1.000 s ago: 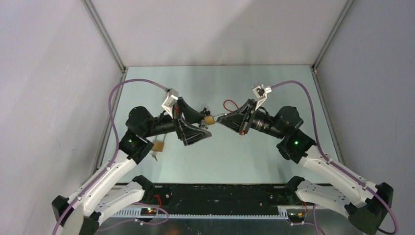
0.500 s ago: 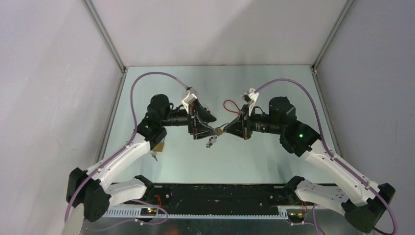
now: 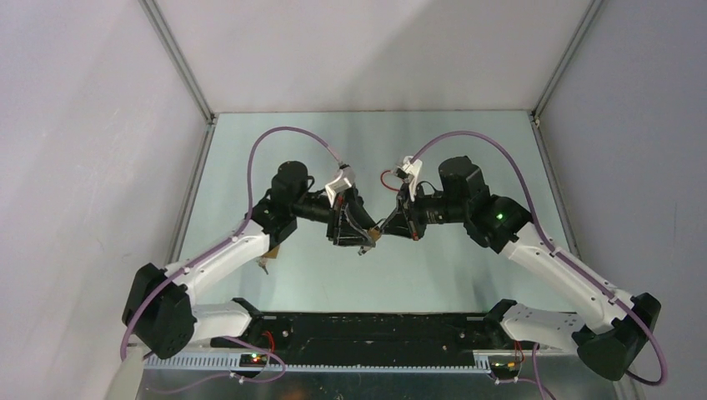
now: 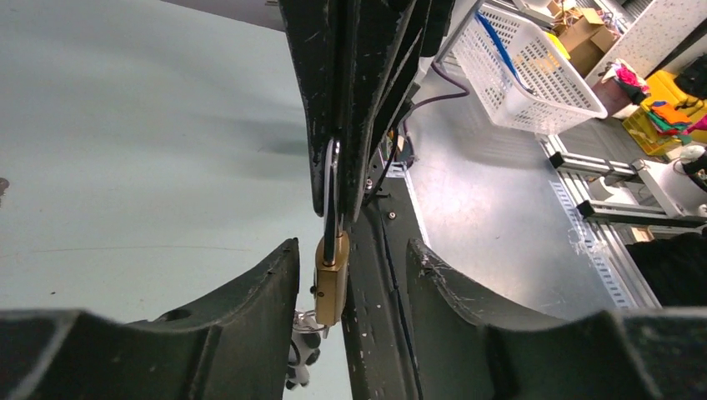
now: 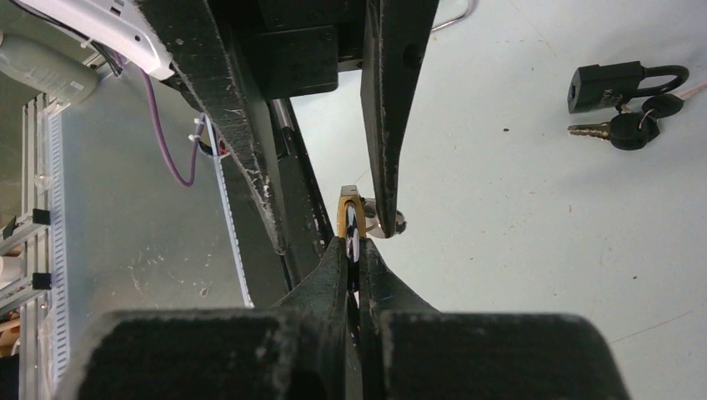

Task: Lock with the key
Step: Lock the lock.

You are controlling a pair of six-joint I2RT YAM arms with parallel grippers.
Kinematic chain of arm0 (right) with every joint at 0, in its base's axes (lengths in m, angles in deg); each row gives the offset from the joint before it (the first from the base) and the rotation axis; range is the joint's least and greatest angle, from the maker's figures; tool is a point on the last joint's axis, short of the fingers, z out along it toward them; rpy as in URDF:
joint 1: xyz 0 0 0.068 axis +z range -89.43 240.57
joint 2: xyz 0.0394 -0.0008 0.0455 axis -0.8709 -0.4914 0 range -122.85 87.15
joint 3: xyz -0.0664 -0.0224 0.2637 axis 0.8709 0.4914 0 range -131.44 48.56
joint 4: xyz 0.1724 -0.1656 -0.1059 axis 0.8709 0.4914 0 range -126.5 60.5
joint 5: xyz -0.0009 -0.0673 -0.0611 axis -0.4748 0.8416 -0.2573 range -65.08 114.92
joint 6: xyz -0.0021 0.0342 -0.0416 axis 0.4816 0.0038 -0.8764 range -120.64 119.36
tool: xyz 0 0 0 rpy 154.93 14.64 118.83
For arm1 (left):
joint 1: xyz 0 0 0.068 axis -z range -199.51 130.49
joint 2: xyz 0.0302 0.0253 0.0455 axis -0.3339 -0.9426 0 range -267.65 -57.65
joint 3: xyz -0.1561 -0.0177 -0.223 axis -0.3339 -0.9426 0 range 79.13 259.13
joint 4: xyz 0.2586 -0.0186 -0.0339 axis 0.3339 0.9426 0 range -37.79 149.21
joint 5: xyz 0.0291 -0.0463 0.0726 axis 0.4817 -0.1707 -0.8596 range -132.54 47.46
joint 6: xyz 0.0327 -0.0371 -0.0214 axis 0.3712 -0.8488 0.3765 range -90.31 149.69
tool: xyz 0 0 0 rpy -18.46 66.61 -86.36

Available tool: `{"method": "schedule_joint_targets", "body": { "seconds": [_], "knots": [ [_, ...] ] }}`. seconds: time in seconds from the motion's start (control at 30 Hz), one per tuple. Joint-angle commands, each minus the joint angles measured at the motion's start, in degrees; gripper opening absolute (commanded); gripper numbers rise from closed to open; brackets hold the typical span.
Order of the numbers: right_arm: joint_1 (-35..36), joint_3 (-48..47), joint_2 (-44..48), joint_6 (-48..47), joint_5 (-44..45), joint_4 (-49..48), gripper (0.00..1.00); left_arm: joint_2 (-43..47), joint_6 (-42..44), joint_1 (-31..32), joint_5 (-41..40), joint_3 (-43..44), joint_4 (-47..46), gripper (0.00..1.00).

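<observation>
A small brass padlock point(image 4: 332, 279) hangs in the air over the middle of the table point(image 3: 467, 150). My right gripper point(image 5: 353, 243) is shut on its steel shackle, and the brass body point(image 5: 348, 212) shows just past the fingertips. A key ring with keys point(image 4: 302, 354) dangles from the lock's bottom. My left gripper point(image 4: 352, 246) is open, one finger on each side of the lock body with a gap on both sides. In the top view both grippers meet at the padlock point(image 3: 376, 234).
A black padlock point(image 5: 617, 83) with a black-headed key point(image 5: 621, 129) lies on the table beyond the grippers. Another brass padlock point(image 3: 268, 250) lies under the left arm's wrist. A white basket point(image 4: 525, 67) stands off the table.
Both arms have swung in and toward the near edge, carrying the padlock lower in the top view. My left gripper has come around the lock body and its jaws have narrowed.
</observation>
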Motion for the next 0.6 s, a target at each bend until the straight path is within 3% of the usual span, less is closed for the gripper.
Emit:
{"method": "schedule_joint_targets", "body": {
  "seconds": [0.0,0.13,0.37,0.43,0.5,0.53,0.57],
  "knots": [
    [0.45,-3.33,-0.39,-2.18,-3.27,-0.10,0.00,-1.18,2.71,0.71,2.43,0.39,-0.97,0.52],
    [0.74,-3.31,-1.02,-2.20,-3.57,-0.03,0.00,-2.65,2.28,1.05,1.29,0.77,-0.93,0.40],
    [0.97,-3.67,-1.68,-0.78,-2.48,-0.93,0.00,-3.87,1.17,1.46,1.10,0.97,-0.82,0.01],
    [0.73,-3.70,-1.55,0.79,-2.04,-2.03,0.00,-3.27,1.20,1.60,0.42,0.52,-0.82,0.00],
    [-0.14,-3.67,-1.11,3.54,-1.98,-3.02,0.18,-2.18,1.19,1.61,-1.75,0.34,-0.79,0.00],
    [-0.57,-3.38,-0.57,4.63,-2.11,-4.65,0.35,-1.17,1.04,1.65,-2.66,0.28,-0.79,0.00],
    [-1.24,-2.51,0.47,6.28,-2.00,-5.65,0.43,-0.08,0.73,1.68,-4.37,0.34,-0.82,0.00]
  ]
}}
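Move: The small brass padlock hangs by its shackle from my shut right fingers. Its body is about 3 cm to the left of my right hand and 1 cm back and below. From my left hand, that body is about 1 cm to the right and 1 cm below, between the spread fingertips, with its keys dangling 3 cm under it. The black padlock lies on the table some 18 cm ahead of my left hand, 6 cm to its left and 24 cm down. My left hand sinks about 2 cm around the brass padlock while its fingers close from just over half open to nearly shut, pinching the body from both sides. My right hand keeps hold of the shackle as it eases down about 1 cm, and only at the very end spreads its fingers and lets go. ##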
